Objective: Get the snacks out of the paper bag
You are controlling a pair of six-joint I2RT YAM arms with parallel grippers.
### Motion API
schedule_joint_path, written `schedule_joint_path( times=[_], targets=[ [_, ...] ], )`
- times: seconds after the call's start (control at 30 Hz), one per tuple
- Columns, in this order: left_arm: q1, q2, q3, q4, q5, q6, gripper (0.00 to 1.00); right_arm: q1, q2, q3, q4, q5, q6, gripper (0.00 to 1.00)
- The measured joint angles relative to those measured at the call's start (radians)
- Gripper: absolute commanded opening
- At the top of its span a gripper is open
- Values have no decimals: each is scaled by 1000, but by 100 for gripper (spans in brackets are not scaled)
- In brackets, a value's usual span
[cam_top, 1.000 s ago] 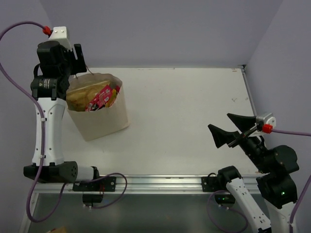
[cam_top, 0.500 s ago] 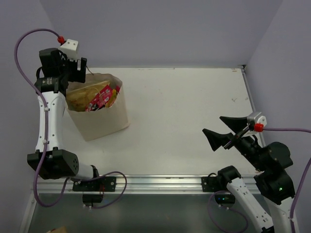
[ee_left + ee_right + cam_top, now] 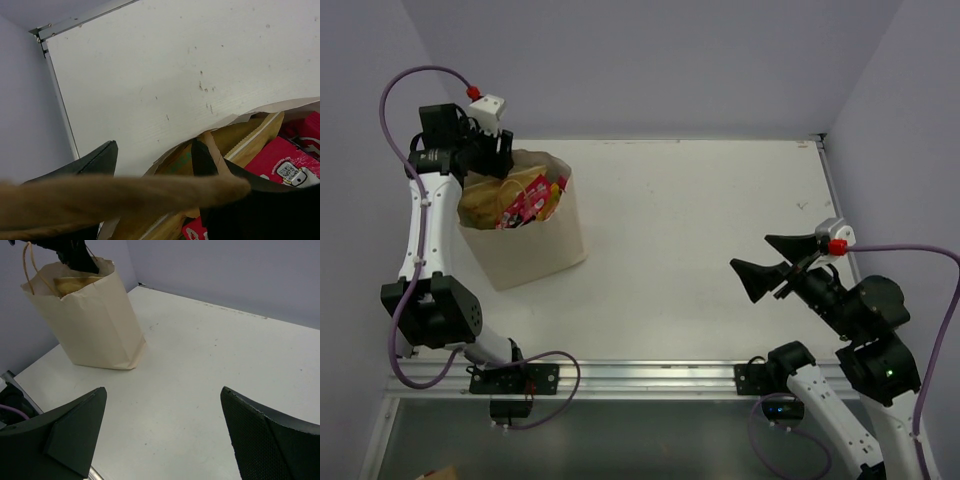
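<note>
The cream paper bag (image 3: pixel 535 240) stands upright at the table's left. In it are snacks: a tan-yellow bag (image 3: pixel 483 197) and a red-pink packet (image 3: pixel 525 200). My left gripper (image 3: pixel 492 160) is open at the bag's back-left rim. In the left wrist view the gripper (image 3: pixel 154 150) straddles the bag rim (image 3: pixel 235 117): one finger (image 3: pixel 200 155) is inside by the tan bag (image 3: pixel 255 137) and red packet (image 3: pixel 280 160), the other outside. A blurred brown string handle (image 3: pixel 125 195) crosses in front. My right gripper (image 3: pixel 768 266) hangs open over the table's right, empty (image 3: pixel 163 390), facing the bag (image 3: pixel 95 325).
The white table (image 3: pixel 700 220) ends at a metal rail along the back (image 3: pixel 680 140) and right sides, with lilac walls behind. The bag's other string handle (image 3: pixel 25 265) loops up at its near side. Cables trail from both arms.
My left gripper has swung down and to the right, settling over the bag's rear rim. My right gripper has drifted a little left, staying open.
</note>
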Motion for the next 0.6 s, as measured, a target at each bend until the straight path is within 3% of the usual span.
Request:
schedule_joint_path(
  times=[0.03,0.17,0.27,0.6],
  targets=[
    [0,-2,0,-3,5,1,57,0,6,0,0,0,-1,99],
    [1,-31,-22,-10,23,-3,19,0,26,0,2,-5,-3,99],
    [1,-52,-31,-21,35,-16,0,0,34,0,4,-14,-3,99],
    [-61,-60,17,-80,-16,-224,0,1,147,72,8,-85,-4,99]
  ],
)
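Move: The far-left corner of the paper bag's rim runs between my open left fingers, barely 1 cm back, right of and below the point midway between them. Inside the mouth, the yellow pouch lies about 7 cm back, roughly level sideways and 6 cm down; the red snack pack is some 7 cm back, 7 cm right and 7 cm down. From my right hand, that rim corner is about 26 cm ahead, 47 cm left and 9 cm lower. I shut my left fingers on the bag's far-left rim and pinch the paper, then keep that grip and draw it right and back, about 4 cm in all, rising slightly while my wrist rolls some 10 degrees, left side down. My right hand, open and empty, drifts about 2.5 cm left and forward towards the bag. ##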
